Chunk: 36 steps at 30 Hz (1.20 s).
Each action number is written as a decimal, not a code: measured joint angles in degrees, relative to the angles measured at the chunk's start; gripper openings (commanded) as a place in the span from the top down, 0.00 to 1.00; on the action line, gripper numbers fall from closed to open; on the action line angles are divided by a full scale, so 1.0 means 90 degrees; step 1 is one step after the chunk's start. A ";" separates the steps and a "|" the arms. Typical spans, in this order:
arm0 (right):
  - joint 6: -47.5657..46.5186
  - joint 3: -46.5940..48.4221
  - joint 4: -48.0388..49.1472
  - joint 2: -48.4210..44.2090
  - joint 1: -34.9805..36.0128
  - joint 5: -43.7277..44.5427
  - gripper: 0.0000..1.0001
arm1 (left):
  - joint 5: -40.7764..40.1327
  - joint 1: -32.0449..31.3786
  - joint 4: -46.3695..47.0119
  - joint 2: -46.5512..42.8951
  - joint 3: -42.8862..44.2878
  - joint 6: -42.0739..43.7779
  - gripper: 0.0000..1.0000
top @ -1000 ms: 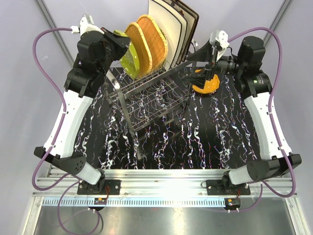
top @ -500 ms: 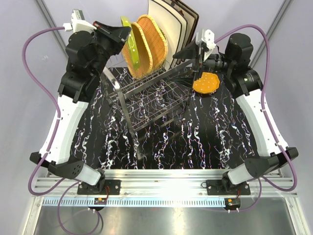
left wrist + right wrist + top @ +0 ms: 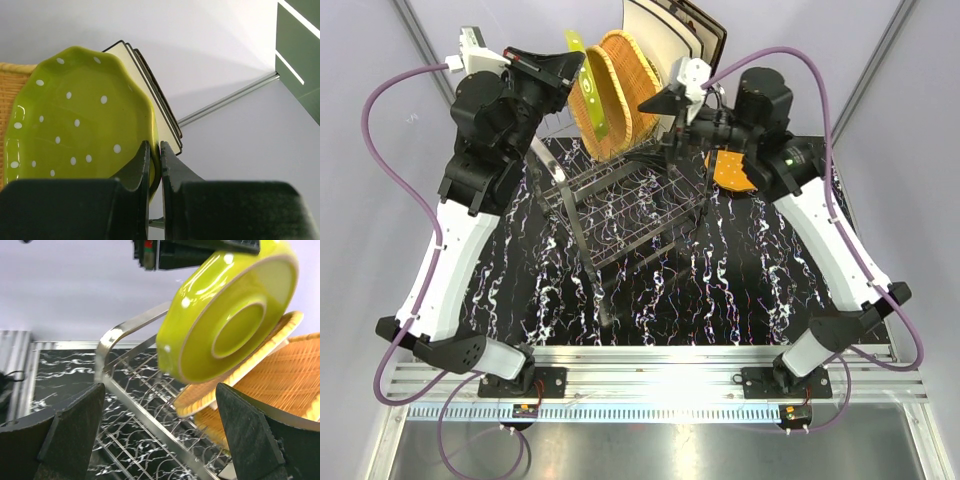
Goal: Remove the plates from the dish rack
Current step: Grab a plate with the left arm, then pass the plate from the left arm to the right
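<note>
My left gripper (image 3: 155,159) is shut on the rim of a green dotted plate (image 3: 75,125), holding it upright above the dish rack (image 3: 620,205). From above, the green plate (image 3: 588,100) hangs edge-on at the left gripper (image 3: 576,64), just left of two wicker plates (image 3: 625,80). Cream square plates (image 3: 665,40) stand behind them. My right gripper (image 3: 160,432) is open over the rack's top rail (image 3: 150,432), with the green plate's underside (image 3: 225,315) above and ahead of it. An orange plate (image 3: 732,172) lies on the table to the right of the rack.
The black marbled table (image 3: 740,280) carries the chrome rack in its far middle. The right arm (image 3: 760,100) reaches across the rack's right end. Grey walls and metal frame posts (image 3: 425,50) stand close behind.
My left gripper has lifted the green plate up and out from beside the wicker plates. My right arm has swung left from above the orange plate to the rack.
</note>
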 measured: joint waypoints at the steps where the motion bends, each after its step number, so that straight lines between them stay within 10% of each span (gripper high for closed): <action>1: -0.0044 0.0080 -0.0029 0.0056 0.0104 0.0175 0.00 | -0.0007 0.0000 0.0005 -0.0017 -0.0049 -0.0041 1.00; 36: -0.2171 -0.0189 0.3762 0.1870 0.2718 0.6623 0.04 | -0.0945 0.0000 0.0661 -0.1280 -0.1460 -0.0935 1.00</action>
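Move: The green plate already hangs from the left hand's shut fingers, its middle roughly 5 cm ahead of them, 2 cm right and 8 cm below. From the open right hand that middle is some 10 cm ahead, 10 cm left and 2 cm higher. From the right hand, the near wicker basket stands about 13 cm ahead, 7 cm left, and the far basket about 16 cm ahead, 3 cm left, both some 4 cm lower. Still pinching the rim of the green plate, the left hand carries it about 5 cm left and back, away from the baskets, its left side rolling down some 10 degrees. Meanwhile the right hand follows faster, about 11 cm left and 7 cm forward, swinging clockwise nearly 40 degrees, its wide-open fingers brought around the plate's lower edge and not closing. ##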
